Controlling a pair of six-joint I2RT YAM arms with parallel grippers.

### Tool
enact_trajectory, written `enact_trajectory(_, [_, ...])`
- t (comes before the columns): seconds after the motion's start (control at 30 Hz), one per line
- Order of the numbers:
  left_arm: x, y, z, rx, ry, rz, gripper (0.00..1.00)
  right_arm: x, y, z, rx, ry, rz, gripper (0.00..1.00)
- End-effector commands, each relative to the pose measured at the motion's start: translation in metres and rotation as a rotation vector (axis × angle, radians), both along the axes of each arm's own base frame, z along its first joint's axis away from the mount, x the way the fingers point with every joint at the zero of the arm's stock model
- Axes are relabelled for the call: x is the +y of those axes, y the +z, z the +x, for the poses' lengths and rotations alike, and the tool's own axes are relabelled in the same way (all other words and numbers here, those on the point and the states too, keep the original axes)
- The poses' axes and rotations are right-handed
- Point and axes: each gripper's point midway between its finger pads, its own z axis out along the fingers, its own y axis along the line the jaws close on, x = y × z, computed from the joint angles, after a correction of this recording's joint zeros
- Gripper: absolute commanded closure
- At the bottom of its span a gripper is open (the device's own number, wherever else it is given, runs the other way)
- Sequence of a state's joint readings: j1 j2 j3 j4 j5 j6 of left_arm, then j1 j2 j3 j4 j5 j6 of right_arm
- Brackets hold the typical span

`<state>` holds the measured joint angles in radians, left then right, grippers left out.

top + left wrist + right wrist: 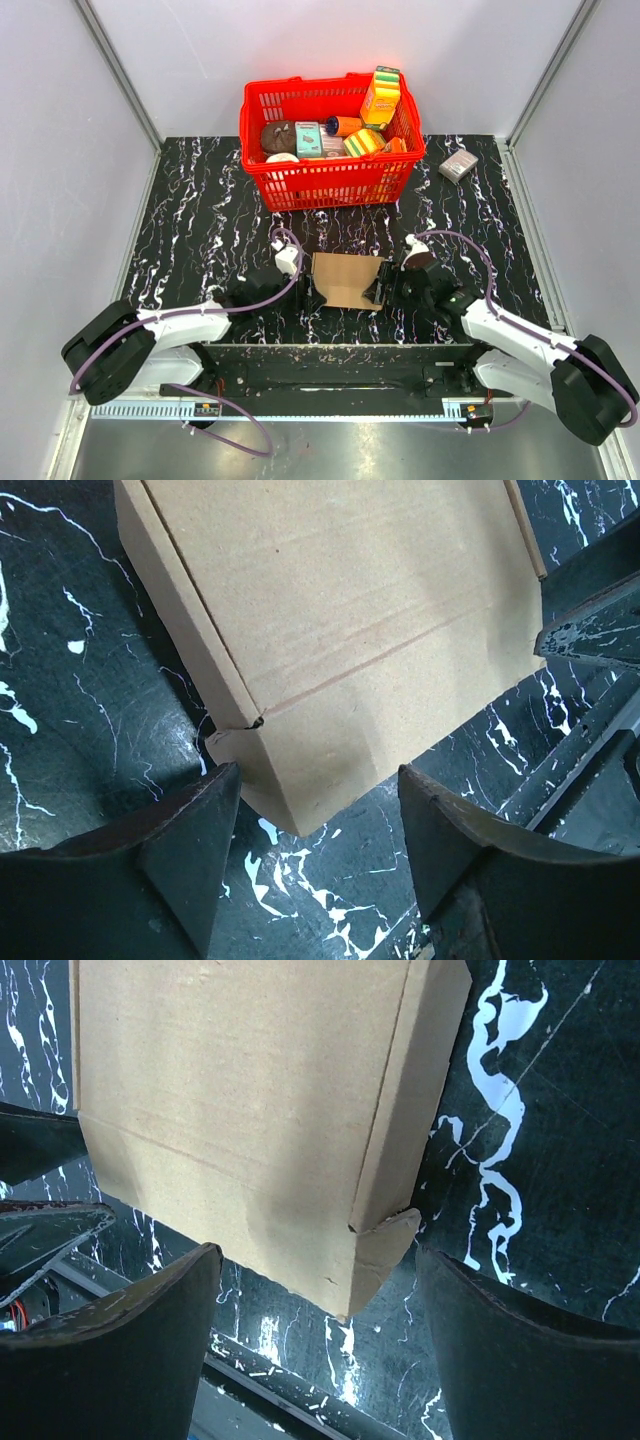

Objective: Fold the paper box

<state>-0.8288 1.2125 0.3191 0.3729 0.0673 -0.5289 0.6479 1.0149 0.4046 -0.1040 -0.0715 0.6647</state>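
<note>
The paper box (345,280) is a shallow brown kraft carton lying on the black marbled table between both arms. My left gripper (314,296) sits at its left end and my right gripper (384,287) at its right end. In the left wrist view the box (340,610) fills the upper frame. One corner of it points down between the open left gripper (320,820), touching neither finger. In the right wrist view the box (250,1110) likewise hangs a corner flap between the open right gripper (320,1305), with gaps on both sides.
A red basket (330,180) filled with several colourful packages stands behind the box. A small grey-pink box (458,165) lies at the back right. The table's front edge and a metal rail (330,375) run just in front of the grippers. White walls enclose the sides.
</note>
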Motion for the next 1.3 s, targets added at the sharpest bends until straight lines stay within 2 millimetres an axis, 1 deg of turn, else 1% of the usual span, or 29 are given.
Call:
enact_trajectory(0.0, [-0.010,0.016,0.007,-0.023,0.004,-0.027,0.31,0.009,0.005,0.004,-0.025,0.007,0.035,0.16])
enact_trajectory(0.17, [-0.013,0.017,0.007,-0.020,-0.006,-0.036,0.31,0.015,0.005,0.003,-0.022,0.019,0.053,0.18])
enact_trajectory(0.37, [-0.017,0.021,0.003,-0.012,-0.029,-0.052,0.31,0.018,0.007,0.002,-0.014,0.025,0.069,0.26])
enact_trajectory(0.53, [-0.024,0.024,-0.004,-0.001,-0.058,-0.066,0.34,0.020,0.011,-0.001,-0.014,0.026,0.091,0.35])
enact_trajectory(0.7, [-0.027,0.024,-0.010,0.018,-0.078,-0.077,0.37,0.021,0.013,-0.003,-0.014,0.033,0.105,0.39])
enact_trajectory(0.9, [-0.027,0.025,-0.010,0.009,-0.079,-0.068,0.38,0.019,0.014,-0.003,-0.018,0.023,0.105,0.40])
enact_trajectory(1.03, [-0.020,0.018,-0.007,0.002,-0.064,-0.007,0.38,0.016,0.010,-0.002,-0.018,0.021,0.080,0.39])
enact_trajectory(1.13, [-0.014,0.014,-0.003,-0.005,-0.050,0.040,0.37,0.013,0.006,-0.003,-0.015,0.018,0.057,0.38])
enact_trajectory(1.27, [-0.011,0.011,-0.003,-0.011,-0.047,0.057,0.36,0.012,0.004,-0.003,-0.019,0.016,0.056,0.37])
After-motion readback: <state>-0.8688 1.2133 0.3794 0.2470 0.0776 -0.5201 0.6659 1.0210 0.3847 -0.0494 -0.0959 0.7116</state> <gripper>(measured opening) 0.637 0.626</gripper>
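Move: The left hand is at the box's front left corner: the front flap's small left tab is about 1 cm ahead and 1 cm right, and the box's middle roughly 4 cm ahead and 7 cm right. From the right hand, the flap's right tab is some 1 cm ahead and 1 cm left, and the box's middle about 4 cm ahead and 6 cm left. All lie about 1 cm below the hands. Right fingers close partway against the flap's right tab, shifting 1 cm left; left hand eases back about 1.5 cm. ##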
